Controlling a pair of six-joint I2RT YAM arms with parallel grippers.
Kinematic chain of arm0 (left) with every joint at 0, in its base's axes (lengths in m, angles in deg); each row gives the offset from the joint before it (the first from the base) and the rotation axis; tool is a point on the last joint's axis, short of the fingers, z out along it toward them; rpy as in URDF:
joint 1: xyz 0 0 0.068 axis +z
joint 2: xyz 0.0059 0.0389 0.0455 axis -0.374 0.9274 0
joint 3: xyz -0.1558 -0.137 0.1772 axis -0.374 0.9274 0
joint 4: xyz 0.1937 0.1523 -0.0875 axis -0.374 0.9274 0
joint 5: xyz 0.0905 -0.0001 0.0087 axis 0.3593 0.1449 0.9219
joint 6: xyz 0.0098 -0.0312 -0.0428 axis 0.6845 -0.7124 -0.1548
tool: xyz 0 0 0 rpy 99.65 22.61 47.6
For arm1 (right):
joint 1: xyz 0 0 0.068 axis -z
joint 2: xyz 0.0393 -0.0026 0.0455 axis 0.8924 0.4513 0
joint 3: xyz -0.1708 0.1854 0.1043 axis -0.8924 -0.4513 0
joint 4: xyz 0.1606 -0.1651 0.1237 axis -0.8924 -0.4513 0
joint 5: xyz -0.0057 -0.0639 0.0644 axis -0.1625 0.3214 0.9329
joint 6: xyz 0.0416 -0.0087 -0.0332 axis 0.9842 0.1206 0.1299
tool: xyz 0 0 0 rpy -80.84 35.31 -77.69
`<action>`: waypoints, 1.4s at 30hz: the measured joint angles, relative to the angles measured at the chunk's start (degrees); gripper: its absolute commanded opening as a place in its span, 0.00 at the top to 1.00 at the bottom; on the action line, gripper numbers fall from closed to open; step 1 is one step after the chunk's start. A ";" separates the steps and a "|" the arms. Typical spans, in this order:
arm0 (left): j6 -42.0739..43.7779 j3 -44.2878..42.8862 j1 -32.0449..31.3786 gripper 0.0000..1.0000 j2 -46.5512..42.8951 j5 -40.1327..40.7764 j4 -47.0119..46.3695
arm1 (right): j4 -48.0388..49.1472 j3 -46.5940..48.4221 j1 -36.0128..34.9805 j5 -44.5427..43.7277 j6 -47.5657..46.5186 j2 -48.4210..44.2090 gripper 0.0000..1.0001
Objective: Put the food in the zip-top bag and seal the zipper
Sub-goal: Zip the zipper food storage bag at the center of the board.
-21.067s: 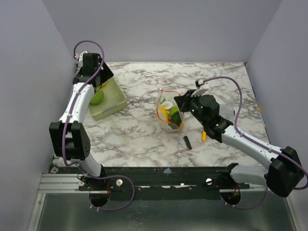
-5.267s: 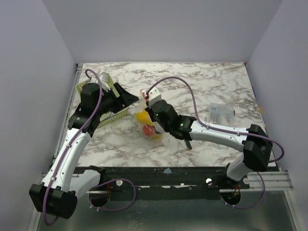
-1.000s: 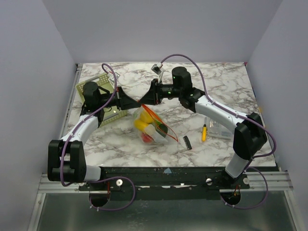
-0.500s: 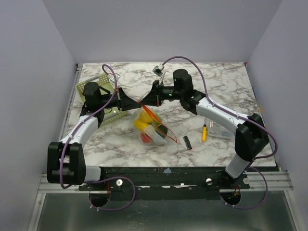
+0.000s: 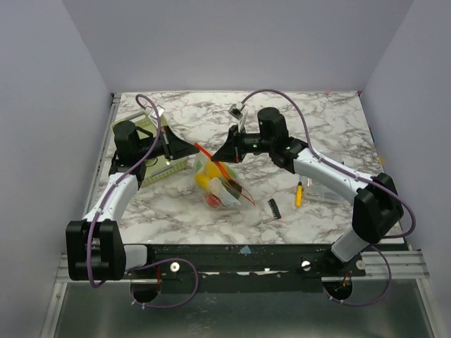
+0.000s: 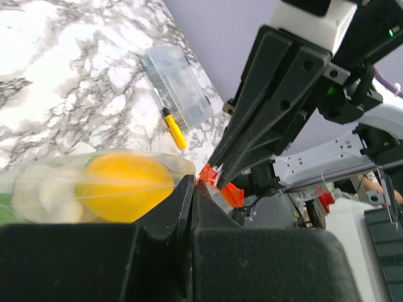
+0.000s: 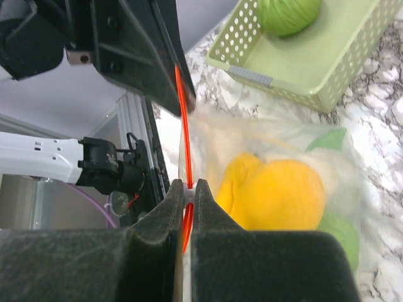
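The clear zip-top bag hangs between my two grippers above the table's middle, holding yellow, red, whitish and green food. Its red-orange zipper is stretched between them. My left gripper is shut on the bag's top corner; in the left wrist view the yellow fruit sits just behind its jaws. My right gripper is shut on the zipper's small white slider, with the strip running away toward the left gripper. A green fruit lies in the basket.
The light green slotted basket stands at the left, under the left arm. A clear rigid box, a yellow-handled screwdriver and a small black toothed piece lie right of the bag.
My right gripper has slid right and nearer along the zipper, away from my left gripper, which has drawn back slightly left. The visible strip between them is longer.
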 measured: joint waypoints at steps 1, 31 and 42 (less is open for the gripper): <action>0.15 0.00 0.39 1.00 -0.24 0.46 0.35 | -0.68 -0.33 0.00 -0.17 -0.37 -0.39 0.99; 3.26 -0.46 6.10 1.00 -2.25 10.47 10.51 | -21.81 -17.94 0.00 -15.76 -6.45 -21.77 0.99; 3.43 -1.46 6.32 1.00 -2.27 11.47 14.01 | -24.35 -20.55 0.00 -19.80 -5.51 -25.44 0.53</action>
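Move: The right hand has the zipper slider pinched near the bag's far-left end. The zipper's free end lies about 8 cm back, 13 cm right and 11 cm below it. Inside the bag a big yellow fruit sits roughly 3 cm ahead, 1 cm left and 12 cm down; the black comb lies about 4 cm back and 20 cm right. From the left hand, holding the zipper corner, the free end is some 11 cm back and 19 cm right; the basket's middle is 11 cm ahead and 16 cm left. Rightward, down and back, the right hand draws the pinched slider along the zipper towards its free end, about 15 cm in all, its fingers tipping down some 20 degrees and swinging clockwise; at the end they open and let go of the slider. Meanwhile the left keeps its pinch on the far corner and moves about 6 cm left and forward, away from the right hand, turning counter-clockwise. ##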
